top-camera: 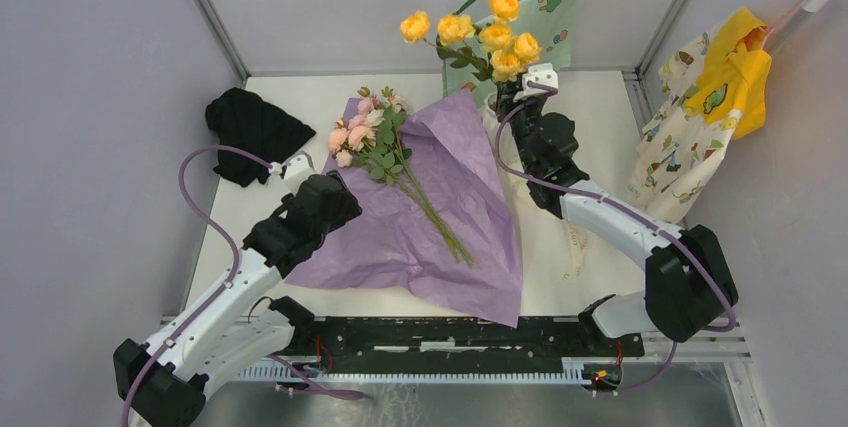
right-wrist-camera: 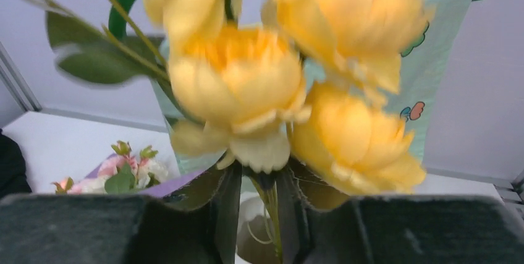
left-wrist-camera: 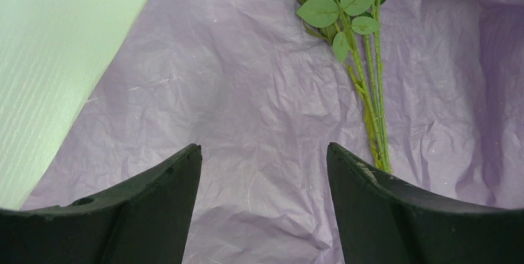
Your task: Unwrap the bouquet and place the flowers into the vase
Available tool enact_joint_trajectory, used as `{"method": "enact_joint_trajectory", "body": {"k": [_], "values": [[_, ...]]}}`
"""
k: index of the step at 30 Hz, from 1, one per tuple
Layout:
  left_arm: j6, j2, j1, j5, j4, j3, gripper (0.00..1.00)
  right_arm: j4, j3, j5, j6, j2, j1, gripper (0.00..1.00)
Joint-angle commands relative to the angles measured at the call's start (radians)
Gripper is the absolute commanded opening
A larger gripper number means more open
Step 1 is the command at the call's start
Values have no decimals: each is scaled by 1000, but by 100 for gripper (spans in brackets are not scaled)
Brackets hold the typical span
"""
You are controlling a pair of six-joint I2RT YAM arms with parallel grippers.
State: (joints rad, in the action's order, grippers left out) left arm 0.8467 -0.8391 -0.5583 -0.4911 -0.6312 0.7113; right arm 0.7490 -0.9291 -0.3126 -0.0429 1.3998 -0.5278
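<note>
The purple wrapping paper (top-camera: 440,237) lies spread open on the table. On it rest pink and cream flowers (top-camera: 365,132), their green stems (left-wrist-camera: 371,91) running toward the near side. My left gripper (top-camera: 345,197) hovers open over the paper (left-wrist-camera: 247,91), left of the stems, holding nothing (left-wrist-camera: 264,153). A bunch of yellow flowers (top-camera: 495,42) stands upright at the back. My right gripper (top-camera: 507,94) sits just under the blooms (right-wrist-camera: 235,85). Its jaws (right-wrist-camera: 259,177) stand slightly apart with the stems loose in the gap, above the white vase mouth (right-wrist-camera: 259,230). My arm and the paper mostly hide the vase in the top view.
A black cloth (top-camera: 255,127) lies at the back left of the table. A green hanger with a pale garment (top-camera: 545,7) hangs behind the yellow flowers. Children's clothes (top-camera: 700,117) hang on a rail at the right. Cream ribbon (top-camera: 575,237) lies beside the paper.
</note>
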Motion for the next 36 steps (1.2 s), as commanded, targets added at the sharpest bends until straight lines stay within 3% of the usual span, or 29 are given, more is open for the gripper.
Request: {"method": "enact_joint_trajectory", "body": {"k": [1,8,17,22,27,33,36], "values": [[-23,13,-2,-15,32,24,80,67,36,23,41,-60,3,39],[-18,25,-2,-9,32,15,80,66,122,9,106,-132,3,78],[-16,33,-2,-3,32,11,80,-14,154,21,116,-259,1,98],[-14,37,-2,-4,32,12,80,-37,193,110,109,-379,-3,98],[-7,39,-2,-65,-2,46,80,-194,107,187,106,-421,-56,98],[18,77,-1,-176,-69,115,81,-364,-14,130,-85,-355,-337,98],[52,107,-2,-237,-122,152,81,-474,-98,46,-68,-266,-424,98]]}}
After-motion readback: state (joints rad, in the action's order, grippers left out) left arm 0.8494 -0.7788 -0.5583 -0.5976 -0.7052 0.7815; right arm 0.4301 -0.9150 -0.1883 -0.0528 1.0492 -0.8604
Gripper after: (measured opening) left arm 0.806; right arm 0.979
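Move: The vase stands almost straight under the right hand, its mouth about 5 cm down and its middle some 16 cm down; the yellow flowers' stems already run into it. The green cloth hangs about 12 cm ahead. The pink flowers lie some 17 cm to this hand's left and 3 cm back, on the purple paper, about 27 cm down. From the left hand the vase is about 17 cm ahead and 28 cm right, roughly level. Its fingers already loosening, the right hand opens them wide around the yellow flowers' stems, sinks a further 2 cm or so over the vase mouth, and comes free by drawing back about 15 cm while climbing again to some 6 cm above its start. Late in that retreat it swings left out over the purple paper, turning about 25 degrees counter-clockwise with fingers still wide, while the left hand, open and empty, only just starts to lift and edge left. ##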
